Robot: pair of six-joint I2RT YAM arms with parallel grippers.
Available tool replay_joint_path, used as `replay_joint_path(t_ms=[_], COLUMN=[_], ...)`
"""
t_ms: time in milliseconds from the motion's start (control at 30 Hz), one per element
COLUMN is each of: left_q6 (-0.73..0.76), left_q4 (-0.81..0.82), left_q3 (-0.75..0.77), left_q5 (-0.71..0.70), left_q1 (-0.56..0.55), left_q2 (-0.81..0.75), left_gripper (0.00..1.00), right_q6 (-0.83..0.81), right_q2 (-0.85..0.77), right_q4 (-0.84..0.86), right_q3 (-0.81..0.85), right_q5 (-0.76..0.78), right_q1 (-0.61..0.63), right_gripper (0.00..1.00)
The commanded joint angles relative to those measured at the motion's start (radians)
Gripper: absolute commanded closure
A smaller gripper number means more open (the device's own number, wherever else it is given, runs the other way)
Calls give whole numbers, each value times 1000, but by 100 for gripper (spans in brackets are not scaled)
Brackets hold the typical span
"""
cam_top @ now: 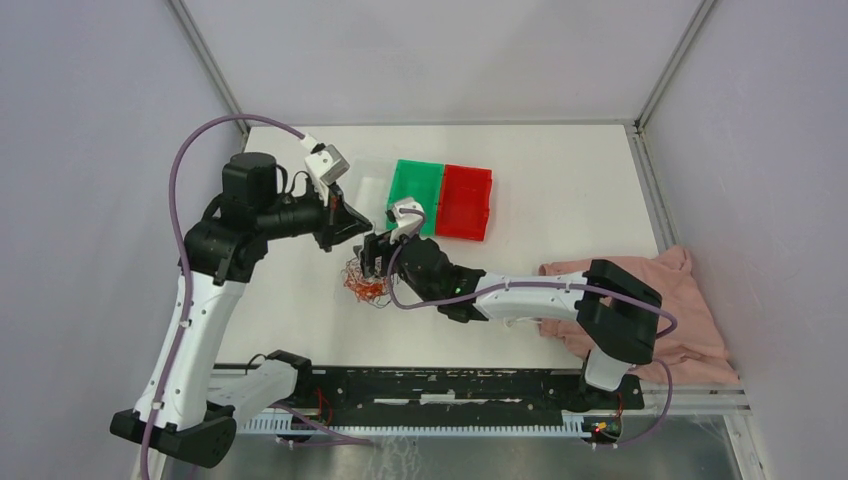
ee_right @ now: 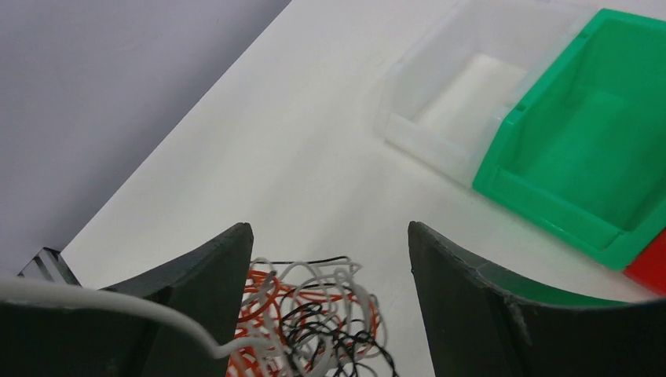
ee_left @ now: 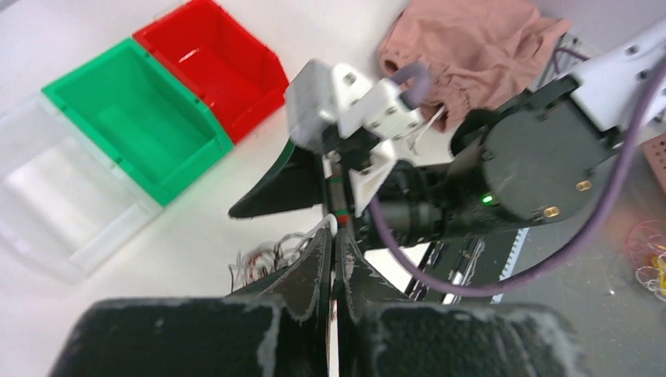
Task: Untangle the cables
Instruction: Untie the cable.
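The cables [cam_top: 365, 283] form a small tangle of thin orange, black and white wires on the white table, left of centre. My right gripper [cam_top: 374, 262] hovers just above it, open; in the right wrist view the cables [ee_right: 314, 322] lie between the wide-apart fingers of the right gripper [ee_right: 328, 229]. My left gripper [cam_top: 362, 229] is just beyond the tangle, shut on a white cable [ee_left: 329, 225] at its fingertips. That white strand [ee_right: 78, 302] runs up out of the tangle past the right gripper's left finger. Part of the tangle [ee_left: 263, 259] shows beside the left gripper [ee_left: 335, 232].
Three bins stand side by side behind the tangle: clear [cam_top: 370, 190], green [cam_top: 415, 190], red [cam_top: 465, 200]. A pink cloth [cam_top: 660, 300] lies at the right edge under the right arm. Grey walls enclose the table. A black rail [cam_top: 430, 385] runs along the front.
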Motion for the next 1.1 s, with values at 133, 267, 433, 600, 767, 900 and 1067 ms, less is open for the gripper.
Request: replay_joint_path(t_ms=[133,267,433,600,767,900,1067], left_q6=[-100,-128,-114,-105,-104,-102,-98], left_q4=[69,97,136,208,287,349,435], left_q3=[151,200,260,318,381,448,513], left_q5=[111,114,93,48,-19,-76,-144], left_q1=[-6,-6,-6,-6,-6,-5,-6], left_q2=[25,32,30,31,49,73,91], left_gripper=[97,97,97,97,97,97,97], right_q6=[134,137,145,150,155,171,186], right_q2=[55,57,41,17,-11,-35,-46], right_q4=[62,69,39,43,40,35,31], right_q3=[-10,-68,-132,-219,-288,-333,-357], right_q5=[74,112,142,190,227,240,241], right_q1=[3,1,0,-4,-16,-31,-40], right_gripper=[21,21,21,22,22,22,23])
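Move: Just under the open right gripper hangs the cable bundle, about 8 cm below it, 2 cm back and 1 cm to its left. The green bin stands some 22 cm ahead of that hand and 7 cm to its right, the clear bin 22 cm ahead and 3 cm to its left, both roughly 17 cm lower. From the left hand, already shut on a white cable, the bundle is about 20 cm below and 3 cm ahead. Pulling the white cable up and away from the bundle, the left hand rises about 20 cm, faster towards the end, its grip kept shut and its wrist tipping up some 35 degrees. The right hand, its fingers still wide open around the strands, sinks about 13 cm and goes 10 cm to the right, turning some 15 degrees clockwise and carrying the bundle along. ##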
